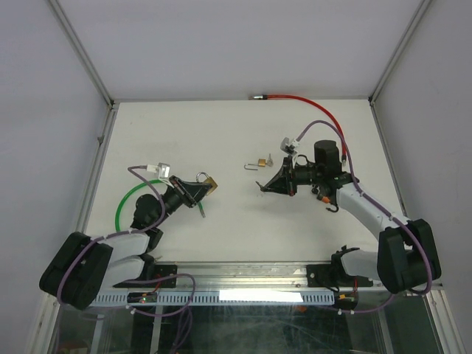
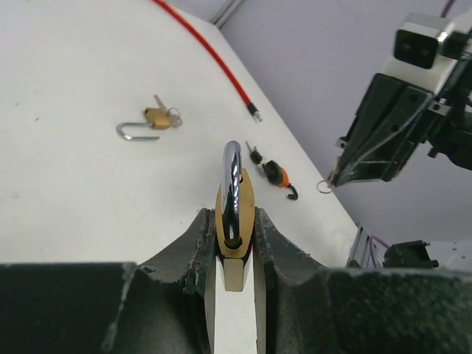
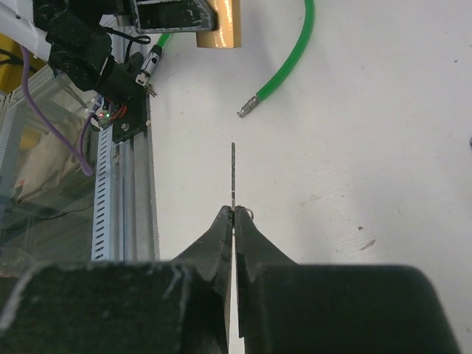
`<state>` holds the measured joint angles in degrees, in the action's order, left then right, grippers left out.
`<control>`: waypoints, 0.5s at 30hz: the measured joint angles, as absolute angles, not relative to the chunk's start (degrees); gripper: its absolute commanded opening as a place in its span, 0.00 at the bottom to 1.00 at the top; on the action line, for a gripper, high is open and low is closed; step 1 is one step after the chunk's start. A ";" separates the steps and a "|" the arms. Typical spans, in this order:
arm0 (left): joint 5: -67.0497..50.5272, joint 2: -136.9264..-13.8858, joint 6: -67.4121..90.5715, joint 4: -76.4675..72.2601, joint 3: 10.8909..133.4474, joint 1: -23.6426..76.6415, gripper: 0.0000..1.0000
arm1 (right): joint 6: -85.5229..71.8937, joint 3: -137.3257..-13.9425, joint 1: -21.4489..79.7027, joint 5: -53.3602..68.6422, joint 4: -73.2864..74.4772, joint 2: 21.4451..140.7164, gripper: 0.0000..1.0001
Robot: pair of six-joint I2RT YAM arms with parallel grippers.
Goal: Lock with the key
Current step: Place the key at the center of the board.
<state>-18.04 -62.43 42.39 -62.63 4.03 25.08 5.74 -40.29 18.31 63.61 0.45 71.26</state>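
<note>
My left gripper [image 2: 234, 215] is shut on a brass padlock [image 2: 236, 254], held off the table with its chrome shackle [image 2: 232, 173] pointing towards the far side. From above, this padlock [image 1: 209, 181] sits left of centre, facing the right arm. My right gripper [image 3: 234, 210] is shut on a thin key [image 3: 233, 173], seen edge-on and sticking out past the fingertips towards the padlock [image 3: 216, 26]. In the top view the right gripper [image 1: 265, 186] hangs a short gap to the right of the padlock, and the key does not touch it.
A second small brass padlock [image 1: 258, 162] lies on the table with its shackle open and a key in it. A red cable [image 1: 295, 99] runs along the far edge. A green cable [image 1: 131, 196] curls near the left arm. A small orange and black clip [image 2: 274, 174] lies near the right arm.
</note>
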 measured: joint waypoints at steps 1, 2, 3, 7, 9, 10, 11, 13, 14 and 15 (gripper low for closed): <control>-19.00 -64.14 43.09 -63.09 4.19 23.70 0.00 | 5.74 -40.29 18.24 63.59 0.45 71.53 0.00; -20.01 -65.95 43.90 -63.66 4.34 22.39 0.00 | 5.74 -40.29 18.24 63.55 0.45 71.79 0.00; -21.10 -68.01 44.80 -64.88 4.40 21.02 0.00 | 5.72 -40.29 18.22 63.42 0.45 72.14 0.00; -25.43 -78.70 49.93 -72.25 5.43 16.34 0.00 | 5.50 -40.42 18.22 63.20 0.56 73.82 0.00; -28.05 -85.23 52.62 -76.88 7.01 14.55 0.00 | 5.26 -40.93 18.24 63.11 0.75 74.91 0.00; -29.15 -87.85 53.63 -78.15 7.99 14.00 0.00 | 5.13 -41.21 18.24 63.00 0.75 75.44 0.00; -30.28 -90.50 54.63 -79.42 9.13 13.43 0.00 | 4.97 -41.50 18.24 62.89 0.75 75.90 0.00; -31.97 -95.29 56.14 -81.01 11.66 12.62 0.00 | 4.62 -42.11 18.26 62.52 0.78 77.10 0.00; -32.29 -97.45 56.53 -81.49 12.93 12.32 0.00 | 4.58 -42.35 18.35 62.24 0.78 77.62 0.00; -32.53 -99.44 56.93 -81.62 14.11 12.01 0.00 | 4.58 -42.72 18.50 61.98 0.97 78.24 0.00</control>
<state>-32.53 -99.44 56.93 -81.62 14.11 12.01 4.58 -42.72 18.50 61.98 0.97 78.24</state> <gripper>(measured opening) 0.190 0.006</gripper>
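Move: The right hand, holding the key, has the middle of the board about 14 cm ahead, 7 cm to its left and 15 cm below. The loose shackle lies some 17 cm ahead and 5 cm left, the small padlock about 19 cm ahead and 1 cm left. From the left hand, which holds the big padlock, that middle is roughly 14 cm ahead, 14 cm right and 15 cm below; the green hose's tip lies 2 cm back and 1 cm left. Still gripping the big padlock, the left hand swings it about 6 cm forward and nearly as far down towards the board, rolling some 15 degrees so its outer side dips. The right hand keeps its pinch on the key and eases down about 2 cm and slightly forward, towards the board's middle. Neither opens. ##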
